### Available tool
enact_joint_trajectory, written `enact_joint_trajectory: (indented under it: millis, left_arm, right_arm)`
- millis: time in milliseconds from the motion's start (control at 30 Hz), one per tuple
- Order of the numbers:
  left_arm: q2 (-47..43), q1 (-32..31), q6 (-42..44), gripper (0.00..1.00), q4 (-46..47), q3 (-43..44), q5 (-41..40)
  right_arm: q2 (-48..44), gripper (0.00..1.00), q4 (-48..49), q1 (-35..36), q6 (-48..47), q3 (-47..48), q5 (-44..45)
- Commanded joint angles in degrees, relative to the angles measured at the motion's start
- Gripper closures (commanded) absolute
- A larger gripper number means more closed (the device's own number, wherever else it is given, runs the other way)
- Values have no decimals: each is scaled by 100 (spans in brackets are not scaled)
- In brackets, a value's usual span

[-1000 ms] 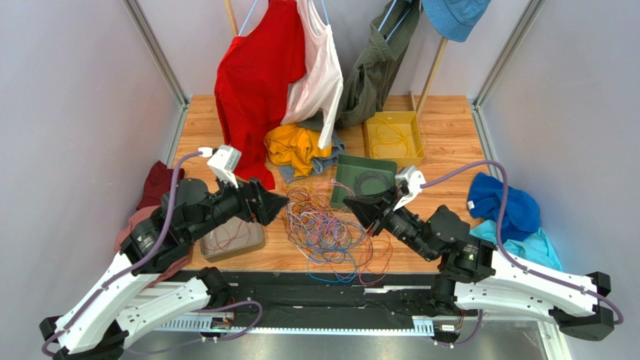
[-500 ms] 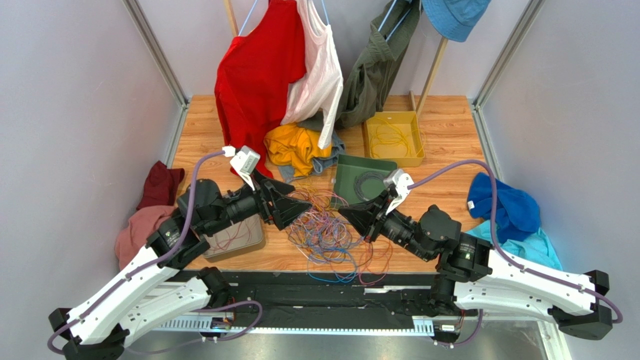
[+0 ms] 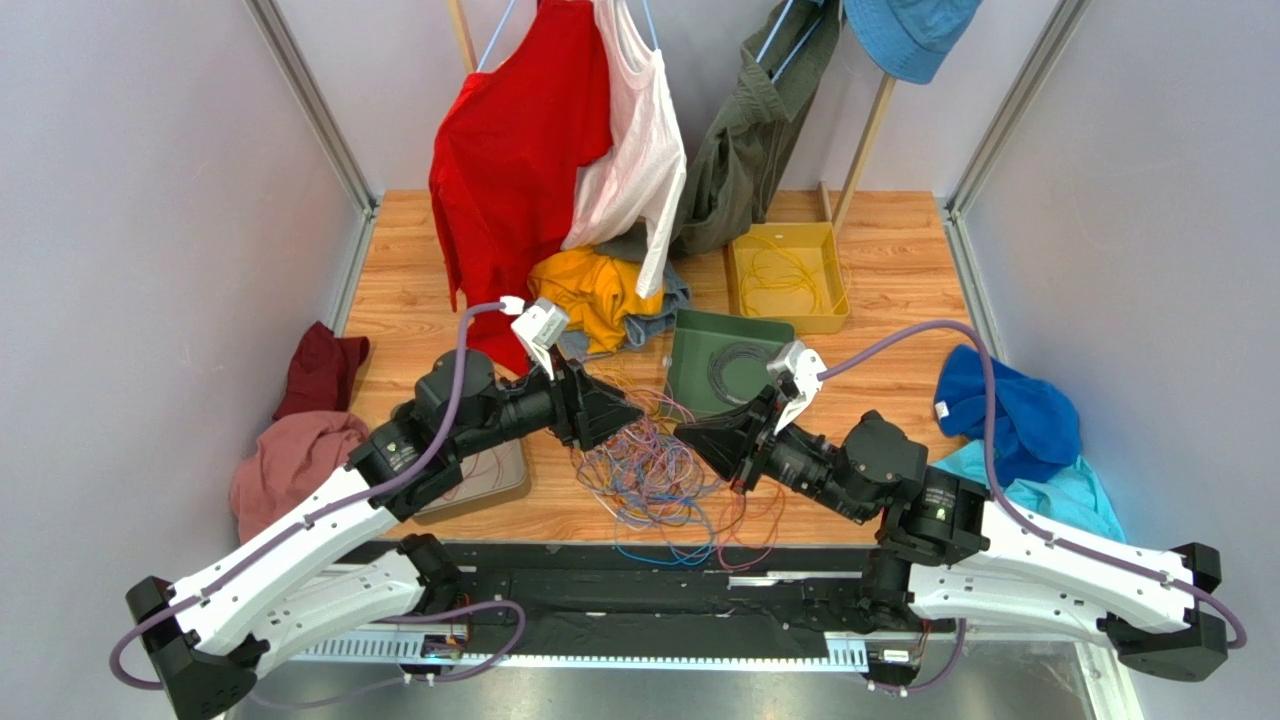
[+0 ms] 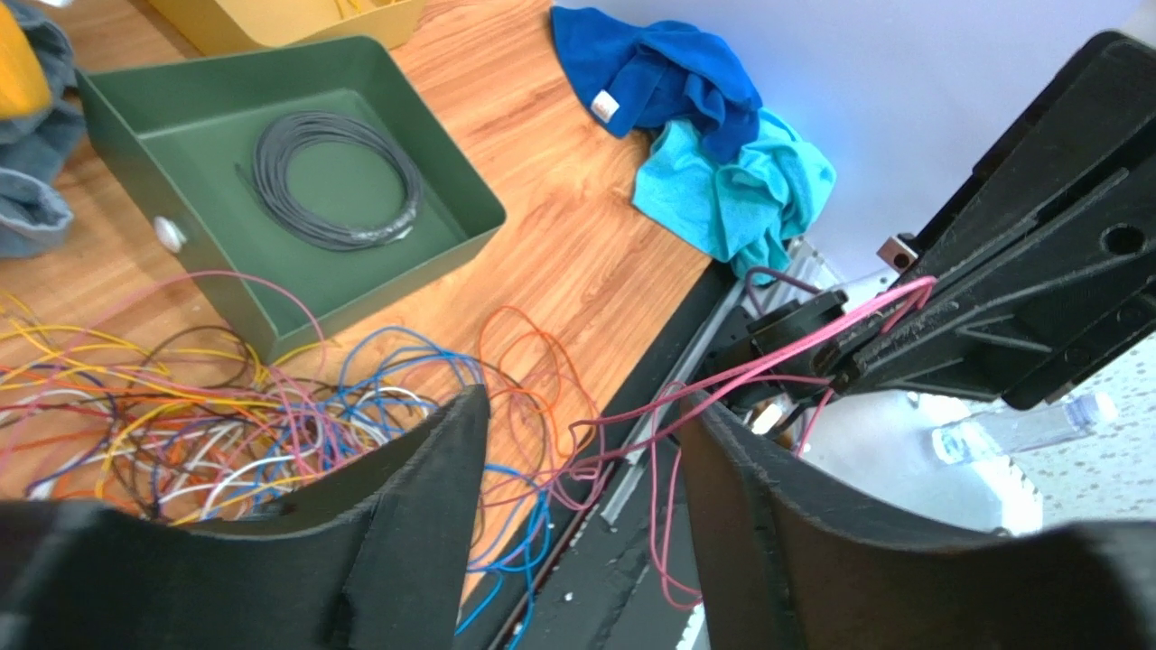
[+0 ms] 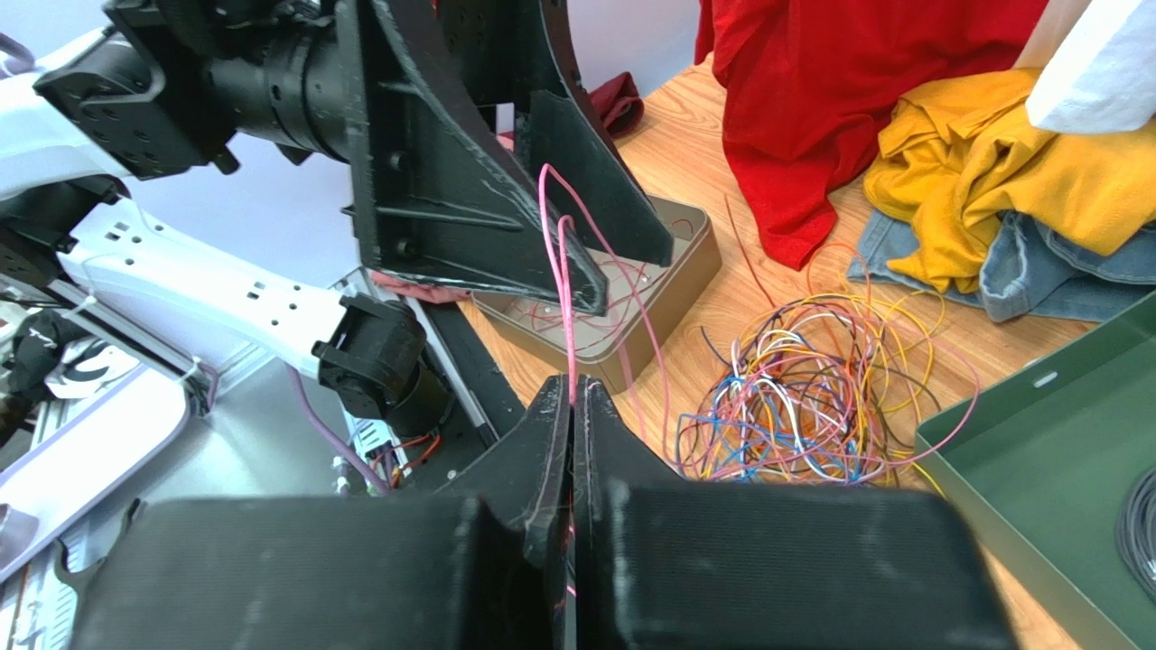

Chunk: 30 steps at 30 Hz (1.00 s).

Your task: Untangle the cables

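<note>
The cables [image 3: 661, 477] lie as a many-coloured tangle on the wooden table between my two arms, also seen as cables [image 5: 801, 393] and cables [image 4: 204, 420]. My right gripper [image 3: 687, 437] is shut on one pink cable [image 5: 559, 271], which runs in a slack loop from its tips [image 5: 571, 393] up between the fingers of my left gripper [image 5: 635, 282]. In the left wrist view that pink cable [image 4: 814, 345] passes through the gap of my left gripper [image 4: 584, 427], whose jaws stand apart on either side of it without pinching it. The left gripper [image 3: 624, 414] hovers just left of the right one.
A green tray [image 3: 691, 393] holding a dark coil [image 4: 333, 169] stands behind the tangle, a yellow tray [image 3: 824, 282] further back. A grey tray [image 3: 504, 477] with a few wires lies under the left arm. Clothes hang at the back and lie at both sides.
My left arm has swung right over the tangle up to the right gripper, and its jaws have narrowed around the pink cable. The right gripper shifted slightly toward the front, still shut.
</note>
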Motion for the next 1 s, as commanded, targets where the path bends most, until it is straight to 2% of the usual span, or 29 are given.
enact_joint_trajectory:
  millis: [0,133,467,500,533,567,667,767,967]
  left_arm:
    - [-19,-17,43,47,418,6,97]
    - [-72,-17,43,100,331,14,9]
    - [-827,-17,359,100,-688,585,-448]
    - [-923,-17,411,100,-907,768,-588]
    - [-950,-17,456,100,-1005,866,-650]
    - [-977,-17,482,100,-1093,971,-685]
    - [-1030,-17,596,100,-1444,1349,-861]
    - [-1021,-17,746,100,-1725,1815,-1063]
    - [-671,-17,948,100,-2034,3017,-1055]
  right_arm:
    - [-108,100,44,-5,77,98,-105]
    - [-134,100,36,-5,95,72,-52]
    - [-310,100,-35,-5,174,-174,203]
    - [-336,95,-52,-5,209,-200,281]
    - [-380,83,-70,3,226,-227,299]
    - [-389,68,-87,4,261,-262,317]
    - [-495,42,-210,-5,349,-306,422]
    - [-626,35,-360,-5,393,-367,528]
    - [-715,35,-211,-5,385,-359,353]
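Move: The pink cable stretch I want lies between my open left fingertips, barely 1 cm to the right of the hand point and level. The tangle is some 27 cm below, about 5 cm ahead and 4 cm right; the grey tray is around 25 cm left, 4 cm ahead, on the table. My right fingers still pinch the cable; the stretch my left hand takes is about 4 cm left and 2 cm ahead of them. I shut my left fingers on the pink cable beside my right fingertips and pause until they grip. Then I lift it about 15 cm up and 8 cm left, drawing back slightly and tipping the fingers up some 20 degrees, while my right hand opens to let go and eases a couple of centimetres right and down. ##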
